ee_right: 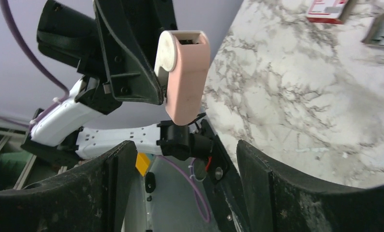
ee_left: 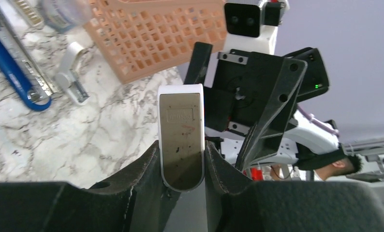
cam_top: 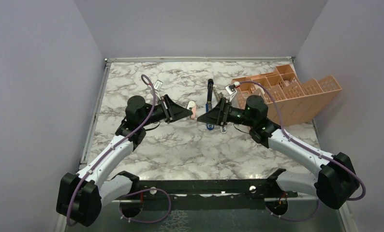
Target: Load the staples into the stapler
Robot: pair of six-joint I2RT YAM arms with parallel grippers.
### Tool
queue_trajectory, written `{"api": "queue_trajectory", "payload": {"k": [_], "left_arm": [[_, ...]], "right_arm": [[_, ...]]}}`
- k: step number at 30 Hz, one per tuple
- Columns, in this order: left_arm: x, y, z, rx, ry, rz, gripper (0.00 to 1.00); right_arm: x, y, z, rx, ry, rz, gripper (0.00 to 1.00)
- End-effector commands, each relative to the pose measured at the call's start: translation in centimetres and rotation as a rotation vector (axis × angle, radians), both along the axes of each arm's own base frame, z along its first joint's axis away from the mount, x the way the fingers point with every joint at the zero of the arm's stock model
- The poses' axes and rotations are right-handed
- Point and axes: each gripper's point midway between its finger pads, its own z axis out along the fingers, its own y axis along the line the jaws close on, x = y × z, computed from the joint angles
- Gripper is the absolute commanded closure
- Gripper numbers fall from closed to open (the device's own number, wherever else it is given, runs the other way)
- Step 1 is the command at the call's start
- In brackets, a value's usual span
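My left gripper [ee_left: 182,150] is shut on a small pink-and-white stapler [ee_left: 181,130], held in the air over the table's middle [cam_top: 193,110]. My right gripper [ee_right: 185,145] is open and faces that stapler [ee_right: 185,77] from a short way off, with nothing between its fingers. A long blue-and-black tool [cam_top: 209,104] lies lengthwise on the marble just behind the right gripper [cam_top: 202,117]; it also shows in the left wrist view as the blue tool [ee_left: 11,67]. The red-and-white box [ee_right: 328,9] and the dark tray [ee_right: 383,29] of staples lie at the back left, too blurred to make out strips.
An orange plastic basket [cam_top: 287,94] with several compartments is tipped at the back right. A small white-and-metal tool [ee_left: 74,72] lies between the basket and the blue tool. Grey walls close in the marble table [cam_top: 180,150] on three sides.
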Motion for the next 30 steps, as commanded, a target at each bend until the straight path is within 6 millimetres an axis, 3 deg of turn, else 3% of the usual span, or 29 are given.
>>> {"api": "queue_trajectory", "payload": {"k": [1,5,9,22,30], "left_arm": [[-1.4,-0.6,4.3,-0.098,-0.072,-0.085,0.79],[-1.6,-0.6,4.7,-0.110,-0.075,-0.090,0.79],[-2.0,-0.6,5.0,-0.118,-0.085,-0.098,0.79],[-2.8,-0.9,5.5,-0.131,-0.106,-0.131,0.79],[-3.1,-1.0,5.9,-0.137,-0.118,-0.142,0.75]], "right_arm": [[-1.8,1.6,3.1,0.107,-0.091,0.100,0.22],[-2.4,2.6,4.3,0.139,-0.127,0.133,0.30],[-2.1,3.2,4.1,0.137,-0.112,0.130,0.38],[-0.6,3.9,5.1,0.212,-0.103,0.086,0.51],[-0.7,3.7,5.2,0.227,-0.120,0.084,0.76]]}}
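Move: The white-and-pink case is already held up in the left fingers, its middle about 2 cm ahead of that hand's point. From the open, empty right hand it lies some 5 cm to the left and 3 cm ahead, about level. Far below, around 25 cm under the right hand, are the opened blue stapler, roughly 18 cm ahead and 4 cm right, and the small white clip, about 8 cm ahead and 9 cm right. The white-and-pink case is lifted about 3.5 cm and drawn 2 cm back by the left hand, which keeps its grip. The right hand meets it, going some 3.5 cm left and 3 cm up, dipping back first and then edging forward, rolling about 10 degrees; its wide-open fingers close and pinch the near, pink end. ##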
